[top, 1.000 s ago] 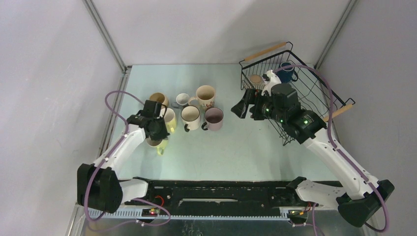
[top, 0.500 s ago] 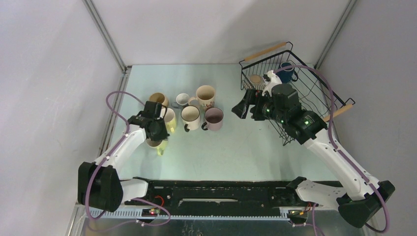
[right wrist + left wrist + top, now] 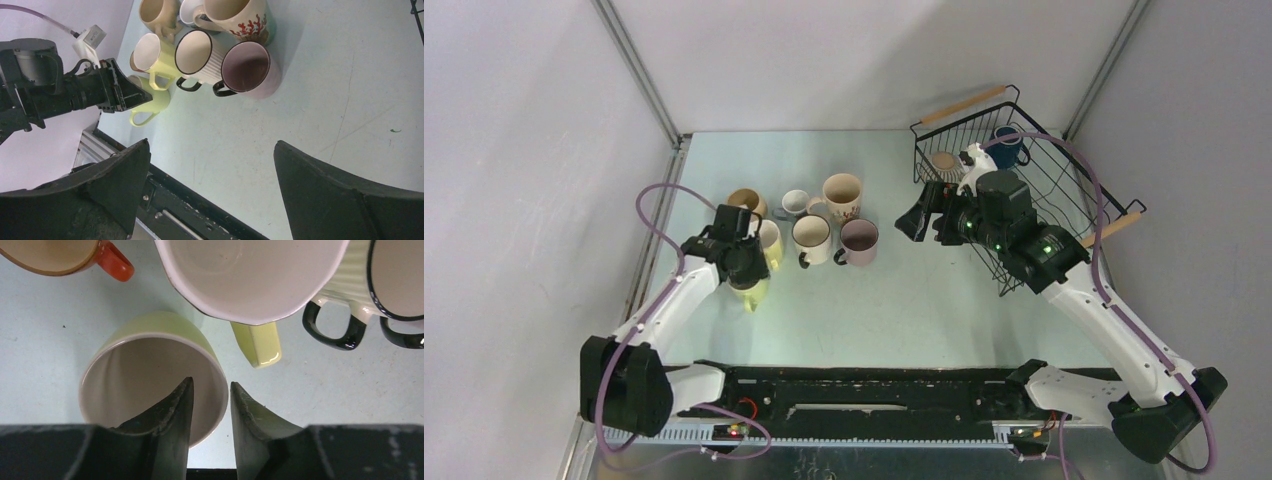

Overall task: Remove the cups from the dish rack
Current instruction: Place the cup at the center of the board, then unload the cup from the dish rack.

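The pale yellow-green cup [image 3: 145, 370] stands upright on the table in front of the other cups. My left gripper [image 3: 210, 390] straddles its rim, one finger inside and one outside. The jaws stand slightly open, with a gap to the wall. From above, this cup [image 3: 750, 291] shows under the left gripper [image 3: 746, 275]. The black wire dish rack [image 3: 965, 104] at the back right holds a dark blue cup [image 3: 1007, 146] and a beige cup [image 3: 944, 162]. My right gripper [image 3: 914, 222] hangs wide open and empty over the table, left of the rack.
Unloaded cups cluster at the back left: tan [image 3: 744, 201], small white [image 3: 795, 202], floral [image 3: 842, 193], cream with a black handle [image 3: 811, 236], mauve [image 3: 859, 238] and another pale yellow one [image 3: 768, 240]. A metal frame rail [image 3: 649, 250] runs along the table's left edge.
My left jaws have parted from the yellow-green cup's rim, which they were shut on before. The cup stays on the table. The right arm has not moved.
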You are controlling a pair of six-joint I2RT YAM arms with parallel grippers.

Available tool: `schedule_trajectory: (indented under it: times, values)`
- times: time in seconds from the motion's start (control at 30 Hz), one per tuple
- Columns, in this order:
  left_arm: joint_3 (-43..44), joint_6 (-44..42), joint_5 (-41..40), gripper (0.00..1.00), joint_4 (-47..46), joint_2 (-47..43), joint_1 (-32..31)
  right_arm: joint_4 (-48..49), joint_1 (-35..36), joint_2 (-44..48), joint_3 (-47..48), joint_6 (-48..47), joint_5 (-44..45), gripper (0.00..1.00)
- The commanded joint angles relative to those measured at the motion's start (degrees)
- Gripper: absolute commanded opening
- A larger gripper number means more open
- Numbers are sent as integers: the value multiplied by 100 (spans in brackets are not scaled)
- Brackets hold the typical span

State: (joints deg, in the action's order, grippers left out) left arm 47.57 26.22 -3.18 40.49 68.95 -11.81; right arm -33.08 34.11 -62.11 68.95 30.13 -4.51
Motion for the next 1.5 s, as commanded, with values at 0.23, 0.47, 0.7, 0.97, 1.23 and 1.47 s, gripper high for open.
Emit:
schedule_trajectory:
  times: [0.23, 0.47, 0.7, 0.97, 1.23, 1.47]
  values:
    - [20, -189, 258, 62, -58, -811, 56, 109, -18, 59, -2, 87, -17, 100]
    - [119, -354, 870, 99, 14, -1466, 47, 145, -22, -11, 12, 174, 32, 100]
    - [398, -462, 1643, 100, 7, -2130, 46, 149, -149, -69, 61, 253, 155, 100]
    - [461, -420, 2599, 100, -749, -2539, -125, -76, -624, -408, 509, 129, 249, 100]
    - [731, -323, 2422, 100, -1432, -2193, -1154, -18, -1496, -1104, 1011, 4, 337, 100]
    - [977, -710, 2336, 100, -1447, -1745, -1617, 173, -2378, -2047, 1580, -145, 237, 100]
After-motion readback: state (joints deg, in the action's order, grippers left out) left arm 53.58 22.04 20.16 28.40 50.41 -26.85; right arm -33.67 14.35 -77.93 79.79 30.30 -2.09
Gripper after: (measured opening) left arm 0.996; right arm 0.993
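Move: The left fingers, already part open, straddle the right wall of the pale green cup, whose middle is about 4 cm to their left and 4 cm below. The yellow cup stands some 9 cm ahead and 3 cm right of the left hand; at that same reach, the black-rimmed white mug is 12 cm right and the purple mug 22 cm right. From the right hand the blue mug in the rack lies roughly 29 cm ahead, 21 cm right and 20 cm down, with the striped cup about 24 cm ahead, 7 cm right and equally low. The left hand opens fully and lifts clear of the green cup's rim, nearly straight up at first, then swings right and slightly back towards the purple mug's side, ending about 17 cm higher and 13 cm to the right, its fingers tipping up and turning some 35 degrees clockwise. The right hand waits at first, then speeds off forward and right, about 15 cm in all and nearly level, over the near side of the rack towards the blue mug, turning clockwise with its fingers still wide open and empty. ##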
